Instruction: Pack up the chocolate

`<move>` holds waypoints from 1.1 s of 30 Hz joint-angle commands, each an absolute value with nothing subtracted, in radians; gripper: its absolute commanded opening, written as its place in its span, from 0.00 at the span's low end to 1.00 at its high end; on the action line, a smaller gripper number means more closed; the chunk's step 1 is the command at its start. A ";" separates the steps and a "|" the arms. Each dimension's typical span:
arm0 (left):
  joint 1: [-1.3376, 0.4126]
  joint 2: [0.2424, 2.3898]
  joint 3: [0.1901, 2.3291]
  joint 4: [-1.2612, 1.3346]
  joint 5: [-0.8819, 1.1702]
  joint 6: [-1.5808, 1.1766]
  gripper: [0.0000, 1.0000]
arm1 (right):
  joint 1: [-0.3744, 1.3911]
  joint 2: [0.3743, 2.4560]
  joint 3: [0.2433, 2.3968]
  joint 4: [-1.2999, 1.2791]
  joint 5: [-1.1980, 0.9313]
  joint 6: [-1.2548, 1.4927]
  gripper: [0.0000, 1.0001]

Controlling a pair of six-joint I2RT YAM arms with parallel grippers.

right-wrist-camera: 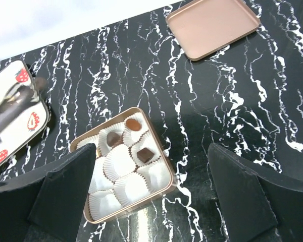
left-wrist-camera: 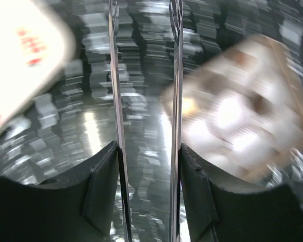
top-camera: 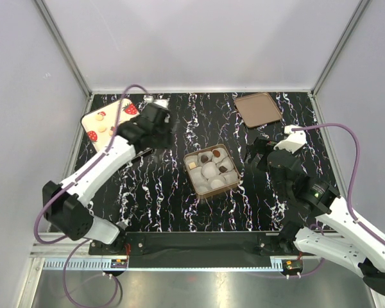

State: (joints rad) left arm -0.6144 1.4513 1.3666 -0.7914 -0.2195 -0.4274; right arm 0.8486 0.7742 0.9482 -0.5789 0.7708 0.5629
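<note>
The open box (top-camera: 202, 190) of white paper cups sits mid-table. Some of its cups hold chocolate: a dark round piece (right-wrist-camera: 114, 137), an amber one (right-wrist-camera: 134, 124) and a dark square (right-wrist-camera: 144, 154). More small candies (top-camera: 103, 128) lie on the strawberry-print tray (top-camera: 94, 144) at the far left. My left gripper (top-camera: 162, 126) hovers between tray and box. In its blurred wrist view its thin metal blades (left-wrist-camera: 116, 101) stand apart with nothing between them. My right gripper (right-wrist-camera: 151, 191) is wide open, right of the box, holding nothing.
A flat brown lid (top-camera: 258, 109) lies at the back right. Grey walls close in the black marbled table (top-camera: 160, 192) on three sides. The left arm's purple cable (top-camera: 125, 96) arches over the tray.
</note>
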 commanded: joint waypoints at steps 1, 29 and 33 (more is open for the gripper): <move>-0.442 1.375 1.290 -0.784 -0.256 -0.433 0.52 | 0.842 0.769 0.957 -0.542 0.764 0.584 1.00; 0.061 1.563 1.255 -0.719 -0.132 -0.397 0.54 | 0.844 0.804 0.923 -0.460 0.730 0.558 1.00; 0.066 1.595 1.267 -0.715 -0.126 -0.399 0.54 | 0.842 0.798 0.919 -0.460 0.735 0.555 1.00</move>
State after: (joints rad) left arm 0.0582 1.5795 1.2316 -0.7559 -0.1364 -0.4000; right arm 0.8486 0.8051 0.9222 -0.4984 0.7166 0.5686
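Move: The left hand holds metal tongs. The chocolates left in the middle of the strawberry tray lie some 21 cm to its left, about 11 cm ahead and roughly 19 cm below. Two dark chocolates by the tray's right side are about 13 cm left and 14 cm ahead. The chocolate box is behind it on the other side, about 16 cm right and 5 cm back. From the idle right hand the tray's chocolates are some 56 cm left, 19 cm ahead and 27 cm below. Leftward in one fast sweep of about 22 cm, the left arm carries the tongs away from the chocolate box towards the chocolates on the strawberry tray, drifting a little forward and turning some 35 degrees counter-clockwise. With the sideways travel spent, it sinks, ending about 9 cm lower, and tips the tongs more steeply down, keeping its part-open hold on them. ##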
